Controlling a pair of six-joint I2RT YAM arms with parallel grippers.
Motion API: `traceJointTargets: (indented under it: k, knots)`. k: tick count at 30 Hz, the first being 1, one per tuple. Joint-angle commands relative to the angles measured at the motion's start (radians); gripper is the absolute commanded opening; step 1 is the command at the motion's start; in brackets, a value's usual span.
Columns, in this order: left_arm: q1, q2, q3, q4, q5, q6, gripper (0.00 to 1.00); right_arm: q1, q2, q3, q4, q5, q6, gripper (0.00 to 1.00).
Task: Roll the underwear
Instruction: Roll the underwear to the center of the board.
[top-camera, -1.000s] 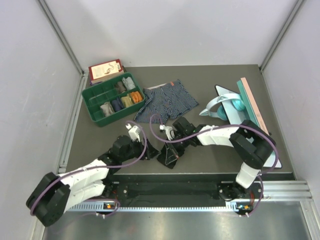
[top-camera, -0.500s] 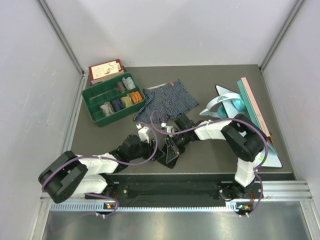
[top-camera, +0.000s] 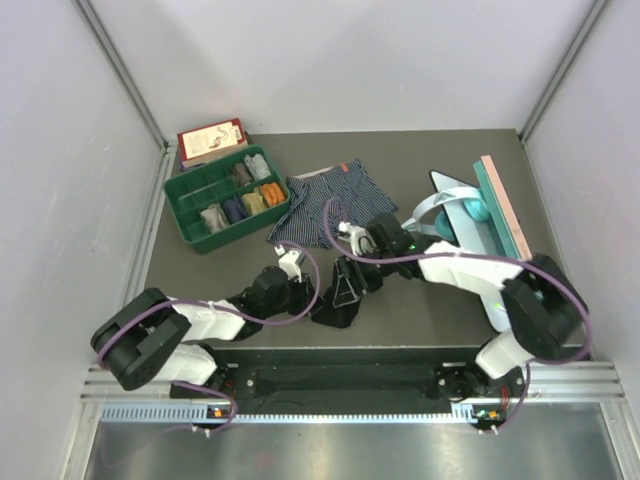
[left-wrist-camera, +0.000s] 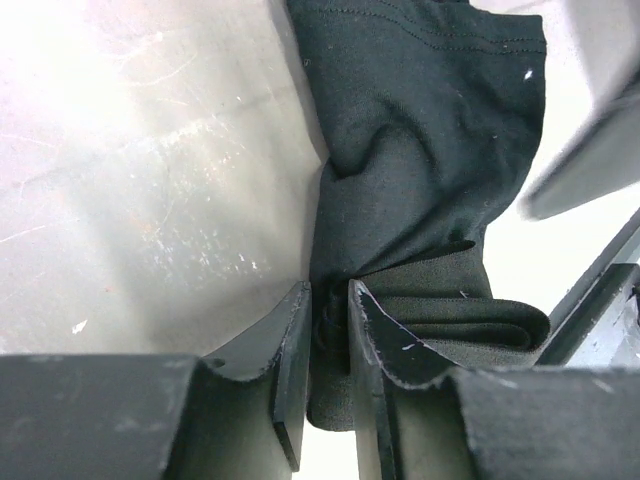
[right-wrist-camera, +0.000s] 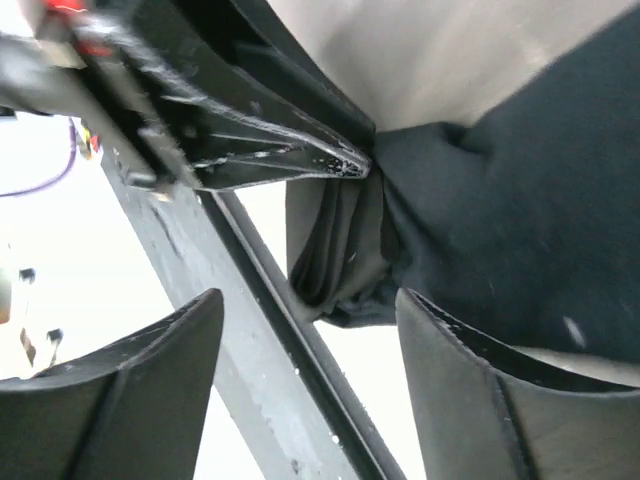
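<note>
The black underwear (top-camera: 338, 296) lies bunched near the table's front edge, partly folded into layers. My left gripper (top-camera: 308, 297) reaches it from the left. In the left wrist view the left gripper (left-wrist-camera: 328, 300) is shut on a fold of the black underwear (left-wrist-camera: 430, 150). My right gripper (top-camera: 360, 274) hovers just right of the bundle. In the right wrist view the right gripper (right-wrist-camera: 310, 320) is open, with the black underwear (right-wrist-camera: 520, 230) beyond its fingers and nothing held. The striped underwear (top-camera: 335, 205) with a small orange tag lies flat farther back.
A green divided tray (top-camera: 190, 225) with rolled cloths stands at back left, and a red and white box (top-camera: 212, 138) lies behind it. A pale blue pair of headphones (top-camera: 445, 208) and a pink and teal board (top-camera: 503, 205) are at the right. The black front rail (top-camera: 400, 352) runs close below the bundle.
My right gripper has opened, let go of the black underwear and drawn back a little to the right. My left gripper has moved right and closed on the cloth.
</note>
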Motion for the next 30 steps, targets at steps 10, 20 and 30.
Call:
traceJointTargets:
  k: [10, 20, 30]
  knots:
    - [-0.022, 0.014, 0.048, -0.020, -0.013, 0.003, 0.25, -0.011, -0.307, -0.410, 0.421, 0.142, 0.410, 0.74]
    - [-0.064, 0.060, 0.087, -0.017, -0.024, 0.010, 0.24, 0.009, -0.248, -0.481, 0.545, 0.183, 0.485, 0.75]
    - [-0.079, 0.047, 0.089, -0.013, -0.039, -0.017, 0.24, 0.045, -0.169, -0.470, 0.454, 0.306, 0.507, 0.69]
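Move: From the right gripper, the free end of the rolled underwear lies about 5 cm back, 2 cm to the left and 5 cm below. The flat rest of the underwear is almost right under this hand, some 6 cm down; the striped shorts are about 20 cm ahead and 5 cm left. The left fingers already hold the roll's left end: its middle is about 2 cm back and 4 cm right of them, level. Swing the open right gripper slightly up and to the right, off the middle of the underwear, then down and back, and ease it a little forward-left again to finish about 4 cm lower, turning it some 25 degrees clockwise so its spread fingers come in low around the roll's free end. Don't close them yet. Meanwhile keep the left fingers pinched on the other end and drag it about 2 cm to the right. ##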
